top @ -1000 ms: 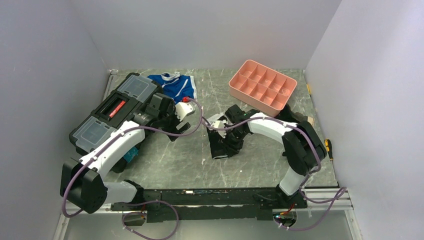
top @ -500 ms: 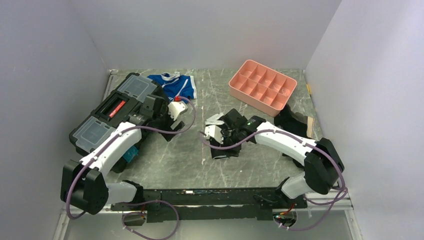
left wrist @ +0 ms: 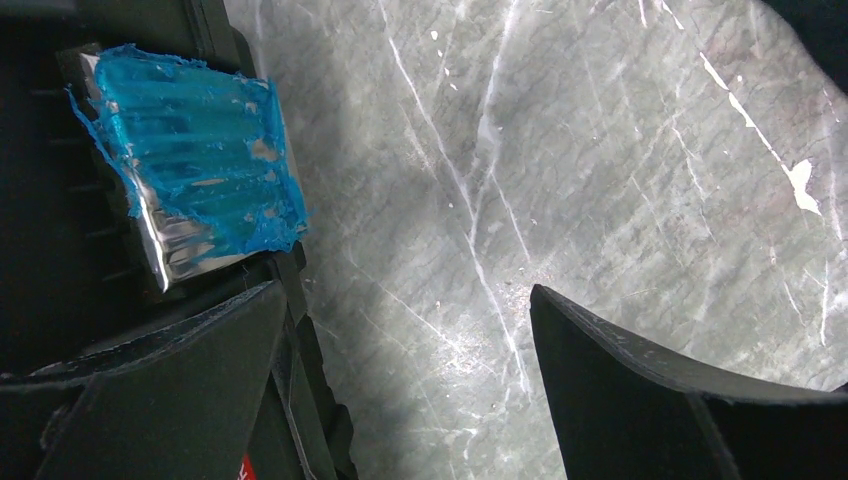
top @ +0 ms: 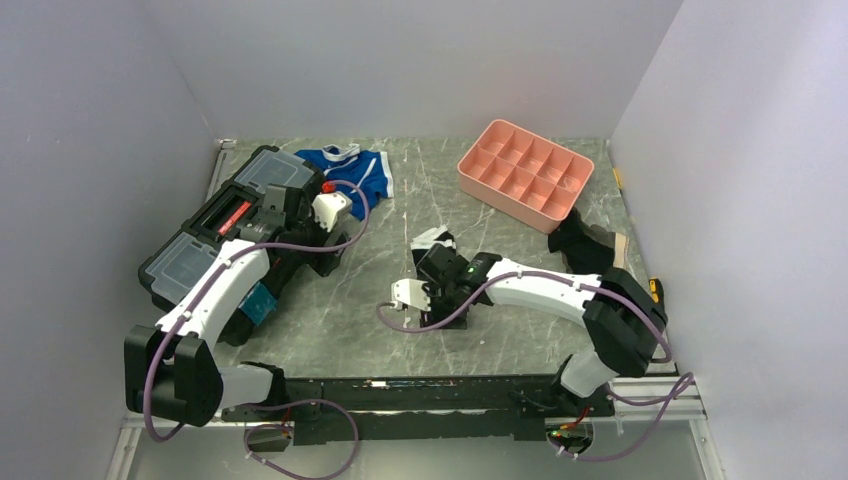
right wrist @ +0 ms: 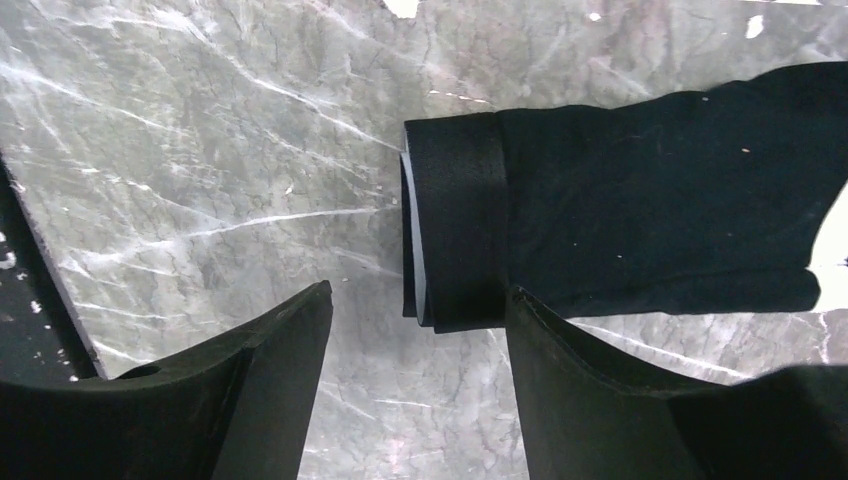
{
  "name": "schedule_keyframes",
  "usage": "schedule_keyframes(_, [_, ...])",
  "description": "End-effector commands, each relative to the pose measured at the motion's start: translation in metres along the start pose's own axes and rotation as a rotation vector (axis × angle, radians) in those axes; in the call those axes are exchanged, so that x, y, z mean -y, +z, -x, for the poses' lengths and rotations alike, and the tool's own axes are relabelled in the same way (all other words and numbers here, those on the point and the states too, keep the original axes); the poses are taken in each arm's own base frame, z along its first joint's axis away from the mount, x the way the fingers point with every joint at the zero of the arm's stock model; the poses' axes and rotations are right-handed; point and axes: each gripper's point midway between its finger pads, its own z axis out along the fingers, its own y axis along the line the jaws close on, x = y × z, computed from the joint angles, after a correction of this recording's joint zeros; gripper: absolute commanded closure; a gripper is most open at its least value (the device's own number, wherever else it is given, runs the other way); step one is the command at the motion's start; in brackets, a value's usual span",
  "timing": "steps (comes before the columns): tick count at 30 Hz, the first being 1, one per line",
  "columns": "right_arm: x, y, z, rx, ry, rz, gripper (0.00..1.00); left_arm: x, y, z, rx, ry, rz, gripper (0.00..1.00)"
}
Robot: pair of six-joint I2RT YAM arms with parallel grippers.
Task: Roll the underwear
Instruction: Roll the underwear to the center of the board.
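The black underwear (top: 433,241) lies mid-table as a narrow folded strip, its white patch at the far end. In the right wrist view the underwear (right wrist: 640,200) runs off to the right, and its folded waistband end (right wrist: 455,235) sits just beyond my fingertips. My right gripper (top: 437,312) (right wrist: 418,295) is open and empty, low over the strip's near end, not touching it. My left gripper (top: 322,258) (left wrist: 405,295) is open and empty over bare table beside the toolbox.
A black toolbox (top: 225,225) (left wrist: 60,300) stands at the left, with a blue foil-like piece (left wrist: 190,190) by its edge. Blue-and-white briefs (top: 350,170) lie at the back. A pink compartment tray (top: 527,168) is back right. A dark object (top: 580,240) lies right.
My right gripper has mostly turned, staying over the underwear. My left gripper has pulled back left toward the toolbox.
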Motion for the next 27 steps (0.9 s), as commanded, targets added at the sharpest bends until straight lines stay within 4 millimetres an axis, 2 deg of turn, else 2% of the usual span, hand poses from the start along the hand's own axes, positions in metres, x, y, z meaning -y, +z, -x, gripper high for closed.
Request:
schedule_keyframes(1, [0.008,0.009,-0.002,-0.025,-0.045,-0.064,0.33,-0.008,-0.010,0.019,0.058,0.009,0.019,0.01])
schedule_keyframes(7, [0.003,0.025,-0.013,-0.058,-0.051,-0.073,0.34,-0.008,-0.007,0.020,0.059,0.003,0.005,0.01])
schedule_keyframes(15, [0.005,0.038,-0.035,-0.127,-0.060,-0.115,0.41,-0.008,-0.008,0.025,0.065,0.004,-0.007,0.01])
schedule_keyframes(27, [-0.005,0.045,-0.045,-0.167,-0.064,-0.066,0.65,-0.005,-0.008,0.023,0.070,0.020,-0.016,0.01])
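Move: The folded-over near end of the underwear is only about 2 cm ahead, 2 cm to the left and 4 cm below the open right hand. From that hand, the strip's white waistband end lies roughly 16 cm ahead and 3 cm left, and the pink tray some 29 cm ahead and 16 cm right. For the waiting left hand the folded end is about 10 cm back, 20 cm right and 12 cm below. Downward first, about 3 cm, the right hand brings its fingertips to table level astride the right-hand corner of the near fold. It then slides forward about 1.5 cm, staying low, the fingertips tilting forward slightly, while the fingers close from wide to around a third open and take the fold between them, one tip at its near edge and one at its far side. ##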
